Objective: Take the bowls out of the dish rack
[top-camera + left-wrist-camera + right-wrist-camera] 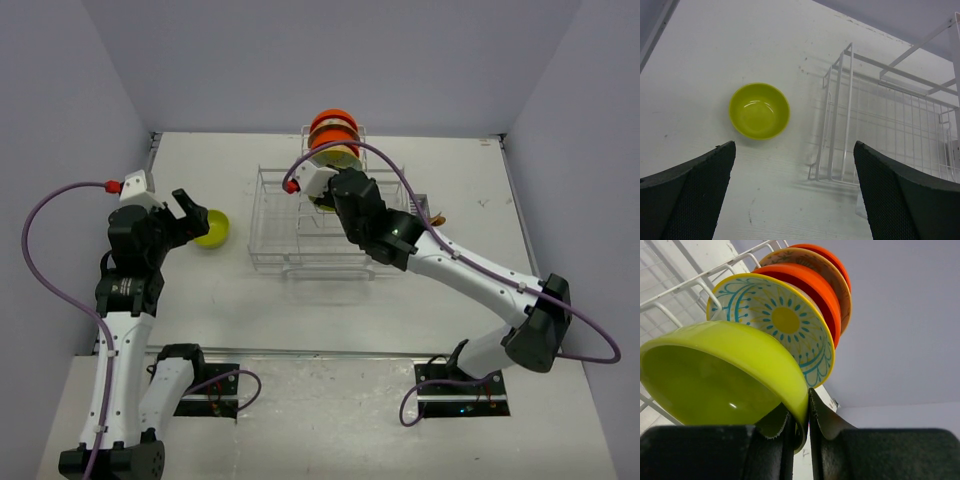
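Observation:
The white wire dish rack (pixel 268 215) stands at the table's middle back. Upright in its taller slotted section are several bowls: orange-red ones (pixel 812 287), a cream one with a flower pattern (pixel 782 320) and, nearest, a lime-green bowl (pixel 725 372). My right gripper (pixel 801 415) reaches into the rack (pixel 322 195) and is shut on that lime-green bowl's rim, one finger inside and one outside. Another lime-green bowl (pixel 759 110) sits upright on the table left of the rack (pixel 880 125). Well above it, my left gripper (pixel 794 150) hovers open and holds nothing.
Grey walls close in the white table on three sides. The rack's low basket part (pixel 300 245) lies between my two arms. A small dark and tan object (pixel 436 214) sits by the rack's right side, behind my right arm.

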Controlling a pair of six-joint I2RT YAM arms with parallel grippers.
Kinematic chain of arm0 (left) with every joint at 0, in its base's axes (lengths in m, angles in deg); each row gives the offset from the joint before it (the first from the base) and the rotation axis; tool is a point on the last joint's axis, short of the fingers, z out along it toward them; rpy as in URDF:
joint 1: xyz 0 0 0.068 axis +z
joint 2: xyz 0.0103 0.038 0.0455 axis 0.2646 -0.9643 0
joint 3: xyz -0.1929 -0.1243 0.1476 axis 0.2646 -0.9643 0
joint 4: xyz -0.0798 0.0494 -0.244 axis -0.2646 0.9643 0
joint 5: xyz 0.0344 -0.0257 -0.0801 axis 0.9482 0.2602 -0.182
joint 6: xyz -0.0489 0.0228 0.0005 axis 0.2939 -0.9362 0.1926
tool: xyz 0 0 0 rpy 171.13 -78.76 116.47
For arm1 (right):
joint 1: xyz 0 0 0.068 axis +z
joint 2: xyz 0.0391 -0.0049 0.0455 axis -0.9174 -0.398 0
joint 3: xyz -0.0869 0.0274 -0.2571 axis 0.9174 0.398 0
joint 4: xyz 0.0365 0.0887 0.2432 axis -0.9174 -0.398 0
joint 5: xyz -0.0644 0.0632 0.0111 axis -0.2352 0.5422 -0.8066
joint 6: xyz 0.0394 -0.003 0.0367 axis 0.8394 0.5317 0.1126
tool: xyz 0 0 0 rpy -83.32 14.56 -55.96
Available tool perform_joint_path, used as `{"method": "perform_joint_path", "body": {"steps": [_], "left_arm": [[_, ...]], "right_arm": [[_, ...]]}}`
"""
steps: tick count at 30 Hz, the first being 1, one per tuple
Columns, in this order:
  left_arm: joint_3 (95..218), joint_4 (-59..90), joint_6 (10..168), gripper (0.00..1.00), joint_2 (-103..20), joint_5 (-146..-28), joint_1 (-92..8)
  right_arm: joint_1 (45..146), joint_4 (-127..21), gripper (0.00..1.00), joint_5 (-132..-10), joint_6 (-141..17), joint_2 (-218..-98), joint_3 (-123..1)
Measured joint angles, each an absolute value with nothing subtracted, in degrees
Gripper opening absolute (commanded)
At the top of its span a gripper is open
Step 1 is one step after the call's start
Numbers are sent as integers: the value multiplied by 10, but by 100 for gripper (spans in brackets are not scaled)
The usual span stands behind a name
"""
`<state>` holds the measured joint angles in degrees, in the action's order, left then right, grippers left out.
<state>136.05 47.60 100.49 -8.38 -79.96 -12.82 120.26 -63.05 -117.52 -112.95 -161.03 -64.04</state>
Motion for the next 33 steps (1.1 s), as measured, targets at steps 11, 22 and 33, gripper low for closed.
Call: {"method": "perform_joint_path", "body": {"steps": [11,22,33], "left_arm": [[1361,476,1005,100,-86,-800,-128],[1435,490,1005,100,-107,-826,-128],[1640,476,978,100,-216,-986,-243]], "right_arm": [[1203,-598,0,-1183,-1123,-1592,-612],[1208,-590,0,-1186,-1086,-1524,-608],[1205,-832,0,-1150,-809,-1583,-873]]}}
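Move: The right hand has the remaining green bowl by its upper right rim, the bowl's middle about 5 cm to the left, 3 cm below and 1 cm ahead. From this hand the patterned bowl stands some 8 cm ahead and 6 cm left, and the nearer orange bowl about 13 cm ahead, 6 cm left. The held bowl is roughly 28 cm right, 8 cm ahead and slightly above the empty left hand, whose placed green bowl lies about 22 cm ahead, 9 cm left, 24 cm below. Keeping its pinch on the green bowl's rim, the right hand barely stirs at first, then lifts the bowl out of the dish rack, up about 10 cm and a little back from the patterned bowl, rolling some 30 degrees so that its left side rises. The open left hand waits, then climbs about 14 cm straight up before also swinging right over the rack's left part towards the held bowl, turning clockwise to face it and tipping its fingers up. ##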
